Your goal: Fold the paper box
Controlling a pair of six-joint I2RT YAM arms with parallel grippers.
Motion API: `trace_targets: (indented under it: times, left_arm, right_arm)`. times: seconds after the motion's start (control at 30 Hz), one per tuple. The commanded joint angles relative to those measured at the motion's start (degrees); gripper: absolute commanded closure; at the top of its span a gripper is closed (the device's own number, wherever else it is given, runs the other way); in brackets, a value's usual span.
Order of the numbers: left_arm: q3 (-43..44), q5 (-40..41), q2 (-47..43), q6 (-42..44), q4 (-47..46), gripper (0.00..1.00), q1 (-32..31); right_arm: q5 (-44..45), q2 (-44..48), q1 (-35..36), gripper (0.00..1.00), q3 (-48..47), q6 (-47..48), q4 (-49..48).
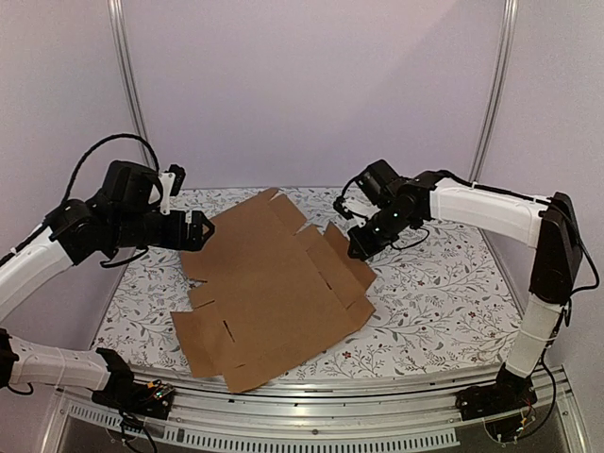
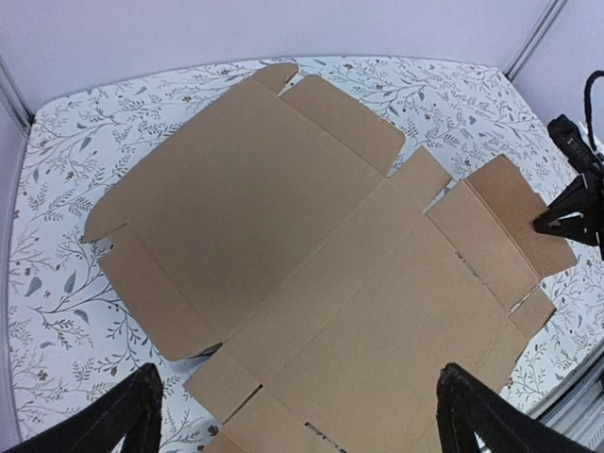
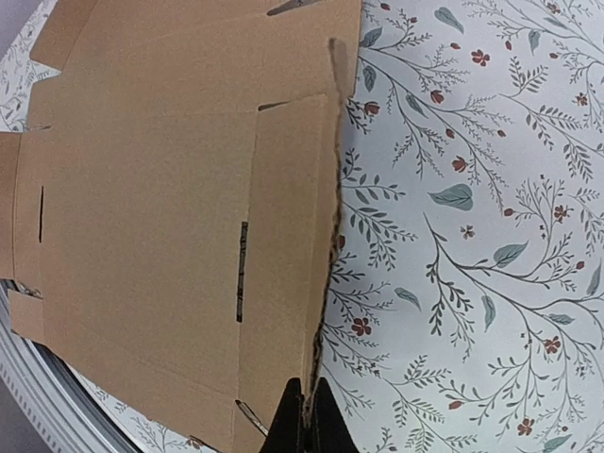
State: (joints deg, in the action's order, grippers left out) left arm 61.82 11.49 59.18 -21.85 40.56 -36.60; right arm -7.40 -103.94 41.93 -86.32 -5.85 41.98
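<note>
The paper box (image 1: 274,283) is a brown die-cut cardboard sheet lying mostly flat across the middle of the table. My right gripper (image 1: 359,247) is shut on the edge of its right-hand flap, which stands lifted off the table. In the right wrist view the fingertips (image 3: 294,420) pinch that raised flap edge (image 3: 326,236), with the rest of the box (image 3: 151,217) spread out to the left. My left gripper (image 1: 193,229) hovers open above the box's far left side, holding nothing. Its two fingers (image 2: 123,415) frame the box (image 2: 311,245) in the left wrist view, where the right gripper (image 2: 557,219) shows at the flap.
A floral tablecloth (image 1: 434,302) covers the table around the box. A metal rail (image 1: 330,415) runs along the near edge with the arm bases. White walls and two upright poles (image 1: 127,94) close in the back.
</note>
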Motion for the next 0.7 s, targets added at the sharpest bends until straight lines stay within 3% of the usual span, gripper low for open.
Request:
trace_targets:
  times: [0.0, 0.17, 0.43, 0.67]
  left_arm:
    - [-0.3, -2.49, 0.77, -0.01, -0.52, 0.0, -0.67]
    - [-1.32, -3.46, 0.76, -0.21, -1.59, 0.01, -0.73]
    - [-3.42, -4.66, 0.49, -1.54, -1.93, 0.0, -1.01]
    - [-6.27, -4.7, -1.18, -3.79, -2.14, 0.01, -1.43]
  right_arm:
    - [4.46, -2.85, -0.27, 1.0, -5.74, 16.24, 11.55]
    - [12.5, -5.75, -0.23, 1.0, -10.11, 22.84, 12.78]
    - [23.67, -12.67, -0.27, 1.0, -18.74, 40.87, 12.87]
    - [25.46, -18.57, -0.3, 1.0, -23.79, 54.99, 9.41]
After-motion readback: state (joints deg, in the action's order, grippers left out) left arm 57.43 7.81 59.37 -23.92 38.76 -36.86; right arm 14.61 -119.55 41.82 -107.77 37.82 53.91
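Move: The paper box lies as a flat sheet, its middle about 19 cm left of the right hand, 4 cm back and 9 below. Already pinched in that hand is the raised outer flap, its middle within 2 cm of it; the sheet's far panel lies some 14 cm ahead of it and 27 to its left. From the left hand, the sheet's middle lies roughly 17 cm right, level ahead, 22 below. Still pinching the flap, the right hand sweeps forward about 8 cm, turning some 30 degrees counter-clockwise. ##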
